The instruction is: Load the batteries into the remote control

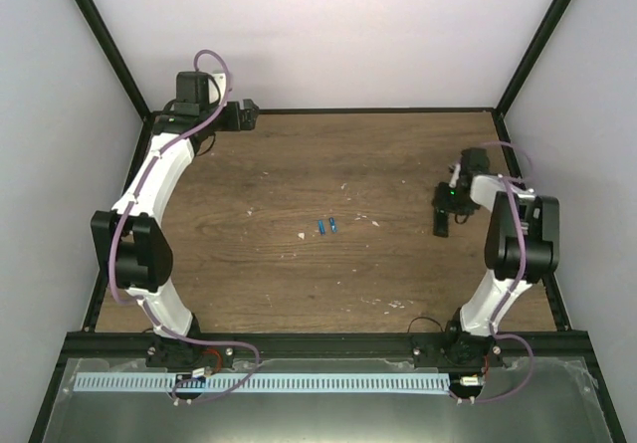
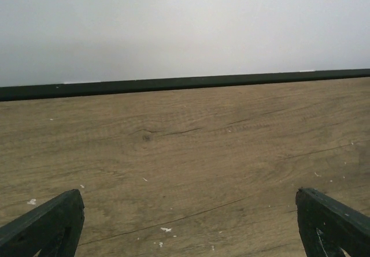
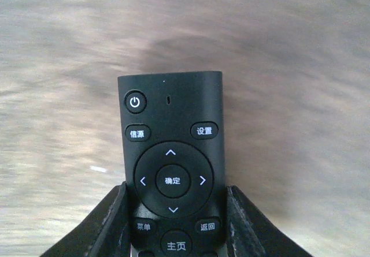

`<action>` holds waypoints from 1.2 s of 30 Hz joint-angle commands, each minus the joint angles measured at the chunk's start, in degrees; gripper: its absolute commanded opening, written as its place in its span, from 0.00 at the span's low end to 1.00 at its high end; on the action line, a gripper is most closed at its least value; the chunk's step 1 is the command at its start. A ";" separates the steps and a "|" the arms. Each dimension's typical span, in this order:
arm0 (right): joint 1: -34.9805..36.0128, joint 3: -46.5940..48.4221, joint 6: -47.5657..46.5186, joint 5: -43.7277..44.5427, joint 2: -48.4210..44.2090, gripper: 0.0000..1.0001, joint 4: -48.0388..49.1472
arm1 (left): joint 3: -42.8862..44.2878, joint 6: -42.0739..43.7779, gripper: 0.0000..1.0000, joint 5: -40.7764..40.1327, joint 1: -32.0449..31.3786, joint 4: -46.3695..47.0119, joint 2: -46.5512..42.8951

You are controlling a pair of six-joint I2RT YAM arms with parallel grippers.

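The remote control (image 3: 170, 147) is a slim black bar with its button face up. My right gripper (image 3: 176, 196) is shut on its sides, and its power-button end sticks out past the fingers. In the top view the remote control (image 1: 440, 222) sits at the right of the table under the right gripper (image 1: 446, 202). Two tiny blue batteries (image 1: 320, 227) (image 1: 333, 225) lie side by side on the wood near the table's middle, well left of the remote. My left gripper (image 1: 244, 116) rests at the far left back, open, with only bare wood between its fingertips (image 2: 52, 222).
The wooden table (image 1: 299, 274) carries scattered white specks of debris (image 1: 375, 223). A black frame rail (image 2: 173, 85) runs along the back edge just ahead of the left gripper. White walls close the sides and back.
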 commanded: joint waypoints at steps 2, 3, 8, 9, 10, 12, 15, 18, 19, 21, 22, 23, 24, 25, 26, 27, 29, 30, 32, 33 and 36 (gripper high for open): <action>11.79 11.27 -1.94 -2.48 4.58 0.31 -1.66 | 1.03 -3.28 1.00 3.19 -0.20 1.69 2.37; 14.04 13.57 -2.59 -2.43 5.56 0.31 -1.22 | 0.89 -3.92 1.00 4.13 -0.18 1.96 2.64; 22.68 24.19 -4.05 -4.13 10.35 0.31 0.59 | -1.60 -7.34 1.00 9.46 -0.29 4.89 2.92; 23.93 26.09 -4.07 -4.54 11.13 0.31 0.90 | -2.44 -7.96 1.00 9.98 -0.29 5.67 2.75; 24.98 27.82 -4.27 -5.11 11.70 0.31 1.19 | -3.35 -8.64 1.00 10.50 -0.29 6.48 2.46; 27.25 30.92 -5.02 -5.64 12.68 0.31 1.72 | -5.28 -10.08 0.99 11.65 -0.29 8.47 1.97; 30.48 35.32 -6.36 -5.71 13.78 0.31 2.35 | -8.82 -13.27 0.99 13.50 -0.48 12.73 1.04; 32.65 38.53 -6.08 -6.62 14.88 0.31 2.58 | -11.26 -13.66 0.99 12.34 -1.97 14.72 0.05; 33.12 39.32 -5.70 -7.06 15.12 0.31 2.85 | -12.12 -14.04 0.99 12.20 -2.49 16.12 -0.33; 34.04 40.37 -5.05 -8.58 15.34 0.31 3.61 | -14.29 -16.22 0.99 13.64 -2.99 19.74 -1.19; 34.48 40.81 -4.76 -9.06 15.41 0.31 3.98 | -15.27 -17.63 0.99 14.57 -3.06 21.48 -1.51; 34.80 41.22 -4.61 -9.52 15.47 0.31 4.31 | -16.28 -18.86 0.99 15.11 -3.14 23.03 -1.63; 35.32 41.44 -4.41 -9.87 15.46 0.31 4.74 | -17.05 -20.03 0.99 15.62 -3.19 24.47 -1.75; 35.60 41.64 -4.31 -10.23 15.51 0.32 4.99 | -17.62 -20.99 0.99 15.99 -3.27 25.56 -1.82; 35.82 41.82 -4.07 -10.55 15.59 0.32 5.15 | -18.08 -21.75 0.99 16.29 -3.34 26.62 -1.92; 36.00 41.92 -3.72 -11.08 15.65 0.32 5.37 | -18.54 -22.45 0.99 16.71 -3.39 27.52 -2.02; 36.33 41.93 -3.36 -12.12 15.74 0.32 6.01 | -19.16 -24.05 0.99 17.85 -3.50 29.46 -2.03; 36.58 41.93 -3.16 -12.46 15.73 0.32 6.25 | -19.46 -24.93 0.99 18.40 -3.65 30.41 -1.96; 37.09 42.00 -3.31 -12.83 15.73 0.32 6.87 | -19.69 -25.99 0.99 19.20 -4.20 31.65 -1.65; 37.36 42.21 -3.35 -12.84 15.83 0.32 7.04 | -19.60 -26.03 0.99 19.23 -4.68 31.69 -1.41; 37.91 43.31 -3.52 -13.42 16.11 0.32 6.95 | -19.09 -26.34 0.98 19.06 -6.17 31.33 -0.49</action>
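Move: The right gripper already grips the remote just above the table. Its goal, the space beside the open left gripper, lies roughly 52 cm left, 12 cm ahead and 24 cm up, counted to that gripper. The two batteries lie about 33 cm left and 6 cm back of the right gripper, 3 cm lower. From the left gripper, the remote is some 52 cm right, 14 cm back and 24 cm below; the batteries are about 19 cm right, 18 cm back and 27 cm below. Sweep the right gripper about 36 cm left towards the left gripper, some 10 cm forward early on, rising as it goes, keeping its grip on the remote. Turn it counter-clockwise and tip its fingers up from pointing down. Bring the open left gripper right to meet it, about 8 cm, dipping then rising partway, rolling its left side down. ##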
